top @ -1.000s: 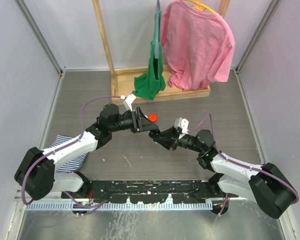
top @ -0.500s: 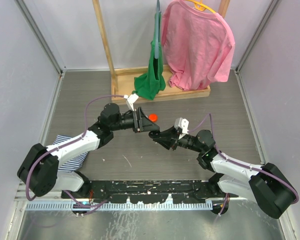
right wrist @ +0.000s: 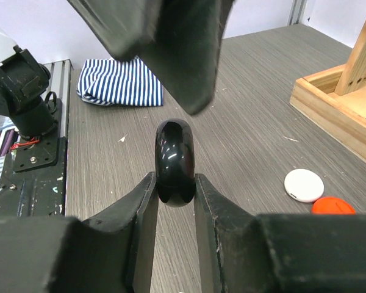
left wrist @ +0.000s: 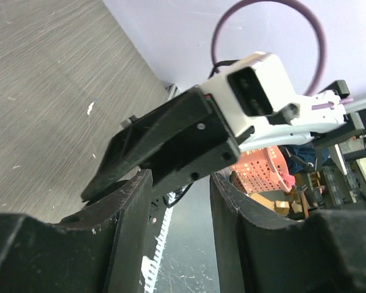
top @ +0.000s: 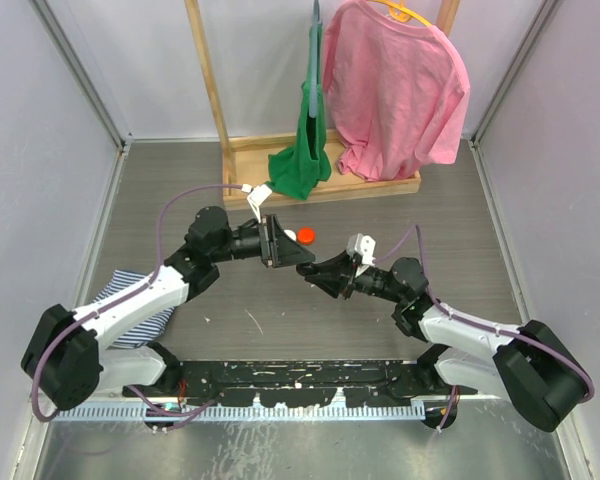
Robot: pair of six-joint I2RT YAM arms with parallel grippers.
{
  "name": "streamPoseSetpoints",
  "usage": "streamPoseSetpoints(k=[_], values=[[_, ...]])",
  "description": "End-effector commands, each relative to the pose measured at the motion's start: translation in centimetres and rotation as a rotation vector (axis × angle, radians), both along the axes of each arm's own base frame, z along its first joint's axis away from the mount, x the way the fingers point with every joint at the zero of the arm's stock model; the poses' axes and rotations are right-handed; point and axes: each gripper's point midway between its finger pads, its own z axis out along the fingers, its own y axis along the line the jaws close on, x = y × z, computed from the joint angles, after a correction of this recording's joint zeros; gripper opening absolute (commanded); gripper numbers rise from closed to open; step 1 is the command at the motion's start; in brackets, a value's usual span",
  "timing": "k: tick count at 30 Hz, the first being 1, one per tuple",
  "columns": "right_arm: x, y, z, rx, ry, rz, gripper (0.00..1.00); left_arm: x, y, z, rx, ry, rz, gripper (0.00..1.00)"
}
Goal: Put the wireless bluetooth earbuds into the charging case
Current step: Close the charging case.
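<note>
My right gripper (right wrist: 175, 181) is shut on a glossy black oval charging case (right wrist: 174, 155), gripped by its sides above the grey table and held edge-on with its lid closed. The left gripper (left wrist: 178, 183) is open with nothing between its fingers. Its dark fingers (right wrist: 171, 49) hang just above and beyond the case. From above, the left gripper (top: 302, 258) and the right gripper (top: 310, 272) meet tip to tip at mid-table. The black right gripper (left wrist: 171, 140) fills the left wrist view. No earbuds show in any view.
A white disc (top: 291, 235) and a red disc (top: 306, 236) lie on the table behind the grippers, also white disc (right wrist: 304, 185) and red disc (right wrist: 333, 206). A wooden rack base (top: 320, 190) with green and pink shirts stands at the back. Striped cloth (top: 130, 300) lies left.
The left arm has shifted slightly left and back, uncovering the white disc beside the red one, and its jaws have narrowed. The right arm still holds the case in place.
</note>
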Motion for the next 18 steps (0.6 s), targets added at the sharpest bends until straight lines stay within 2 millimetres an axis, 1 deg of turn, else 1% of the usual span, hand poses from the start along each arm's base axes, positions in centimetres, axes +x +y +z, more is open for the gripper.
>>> streamPoseSetpoints(k=[1, 2, 4, 6, 8, 10, 14, 16, 18], values=[[0.5, 0.4, 2.7, 0.050, -0.060, 0.005, 0.23, -1.2, 0.4, 4.1, -0.070, -0.161, -0.035, 0.45], [0.5, 0.4, 2.6, 0.048, -0.056, 0.005, 0.23, -1.2, 0.5, 4.1, -0.066, -0.170, -0.031, 0.45], [0.6, 0.4, 2.6, 0.046, -0.050, 0.000, 0.23, -0.9, 0.8, 3.8, -0.044, -0.186, -0.005, 0.48], [0.9, 0.4, 2.4, 0.038, -0.034, -0.011, 0.23, -0.3, 1.3, 2.9, 0.008, -0.201, 0.047, 0.52], [1.5, 0.4, 2.1, 0.022, -0.006, -0.035, 0.23, 1.0, 2.4, 1.8, 0.086, -0.231, 0.143, 0.57], [2.3, 0.5, 1.5, -0.004, 0.036, -0.065, 0.23, 2.5, 4.3, 0.1, 0.190, -0.253, 0.273, 0.62], [4.0, 0.8, 0.2, -0.045, 0.128, -0.123, 0.23, 5.6, 9.3, -3.2, 0.381, -0.269, 0.570, 0.73], [5.0, 0.8, -0.7, -0.079, 0.180, -0.159, 0.23, 6.4, 11.8, -4.7, 0.464, -0.285, 0.681, 0.78], [6.0, 0.7, -1.9, -0.112, 0.241, -0.211, 0.23, 6.6, 13.6, -5.7, 0.523, -0.302, 0.745, 0.80]])
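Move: The black charging case is in the right hand's fingertips, its middle about 1 cm left of that hand point and level with it front to back and in height. The left hand hovers over the case, which is about 6 cm below it, 2 cm back and 1 cm to its right. From the right hand, the orange disc lies about 12 cm ahead, 0 cm sideways, and the white disc 12 cm ahead and 5 cm left, both on the table roughly 12 cm lower. Up by some 2 cm, then leftward about 8 cm and forward while sinking again, the left hand backs off from the case, turning some 30 degrees counter-clockwise, tipping its fingertips down and opening them wider. The right hand, still gripping the case, starts late and carries it about 3.5 cm forward and 2 cm down, towards the discs, with a slight roll. ##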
